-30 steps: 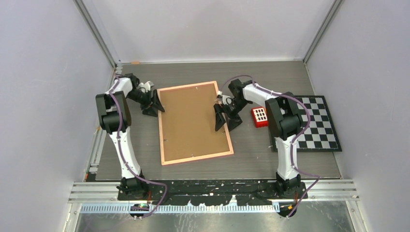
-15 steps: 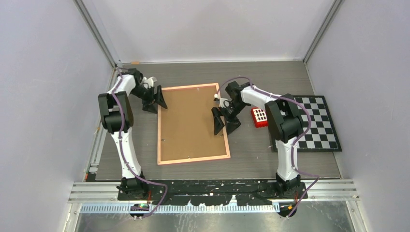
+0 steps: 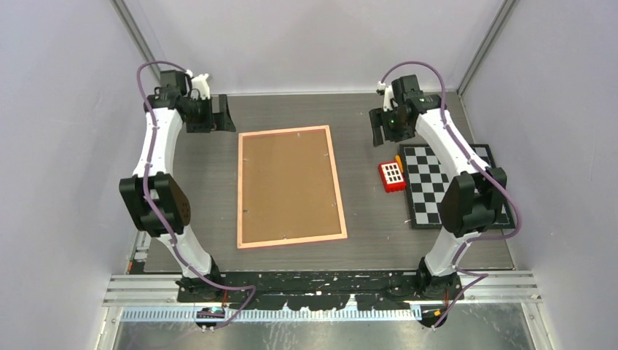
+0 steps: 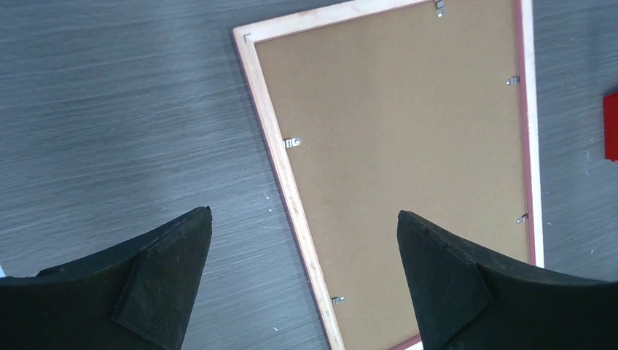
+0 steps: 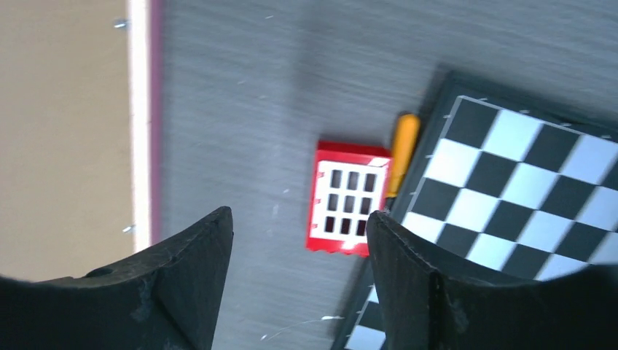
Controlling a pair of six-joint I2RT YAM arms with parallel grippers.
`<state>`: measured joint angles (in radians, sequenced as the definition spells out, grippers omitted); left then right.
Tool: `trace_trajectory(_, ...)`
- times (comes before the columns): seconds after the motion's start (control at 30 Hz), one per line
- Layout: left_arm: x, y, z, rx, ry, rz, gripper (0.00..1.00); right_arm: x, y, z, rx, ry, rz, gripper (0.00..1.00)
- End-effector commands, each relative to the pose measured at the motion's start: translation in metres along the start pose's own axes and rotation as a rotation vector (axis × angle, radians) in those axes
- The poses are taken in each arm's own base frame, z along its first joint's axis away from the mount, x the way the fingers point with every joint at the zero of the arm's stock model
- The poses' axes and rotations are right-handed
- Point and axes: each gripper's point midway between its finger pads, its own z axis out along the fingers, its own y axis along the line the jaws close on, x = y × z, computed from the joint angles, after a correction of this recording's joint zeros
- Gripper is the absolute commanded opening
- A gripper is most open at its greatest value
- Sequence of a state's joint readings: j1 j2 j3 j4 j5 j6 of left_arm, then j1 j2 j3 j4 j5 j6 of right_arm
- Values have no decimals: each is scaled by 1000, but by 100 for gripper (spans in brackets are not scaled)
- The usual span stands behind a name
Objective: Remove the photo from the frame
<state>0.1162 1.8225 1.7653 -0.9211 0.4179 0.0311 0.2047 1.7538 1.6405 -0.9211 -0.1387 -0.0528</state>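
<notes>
The frame (image 3: 290, 186) lies face down in the middle of the table, with its brown back panel up inside a thin pink border. In the left wrist view the frame (image 4: 408, 168) shows small metal clips (image 4: 291, 143) along its edges. The photo is hidden under the back panel. My left gripper (image 3: 217, 117) hangs high beyond the frame's far left corner, open (image 4: 304, 215) and holding nothing. My right gripper (image 3: 379, 130) is raised beyond the far right corner, open (image 5: 299, 214) and also empty. Neither gripper touches the frame.
A small red grid block (image 3: 391, 176) lies right of the frame, with an orange stick (image 5: 402, 149) beside it. A black-and-white checkerboard (image 3: 455, 186) lies further right, close to the right arm. Grey walls close in the table on three sides.
Both arms have lifted off the frame's long sides and swung to the far corners. The frame has turned a little and now lies squarer to the table. The left jaws widened, and the right jaws narrowed slightly.
</notes>
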Motion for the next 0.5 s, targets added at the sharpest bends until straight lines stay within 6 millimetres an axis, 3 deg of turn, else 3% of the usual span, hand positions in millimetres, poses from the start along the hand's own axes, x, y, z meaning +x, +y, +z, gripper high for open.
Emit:
trace_trajectory(0.0,6,5,0,-20,-5,1,100,-19,-45,11,261,-33,-66,70)
trace_trajectory(0.27,8,1,-5,-20,-11,-7,100,-26,-64,57,298,38,-122,45)
trace_trajectory(0.47,10,3,-7,-34,-8,-12,100,-26,-80,85,350,92,-145,42)
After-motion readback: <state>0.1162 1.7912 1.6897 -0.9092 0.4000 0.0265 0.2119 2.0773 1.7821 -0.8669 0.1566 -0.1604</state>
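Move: The orange handle of the screwdriver lies on the table below the right hand, about 3 cm ahead, 6 cm to its right and 14 cm down. The red box is right beside it, 1 cm back and 3 cm right of the hand. The chessboard's middle lies 24 cm right and 6 cm back, the face-down frame's some 28 cm left and 7 cm back. From the left hand the handle lies roughly 53 cm right, 1 cm back, 17 cm down. Downward about 8 cm, forward 6 and a little rightward, the right hand drops towards the screwdriver handle beside the red box. The wrist rolls some 20 degrees, swinging the fingertips to the right, while the empty fingers narrow from three-quarters open to under half, touching nothing yet. The left hand stays wide open and eases just over a centimetre back and down. ##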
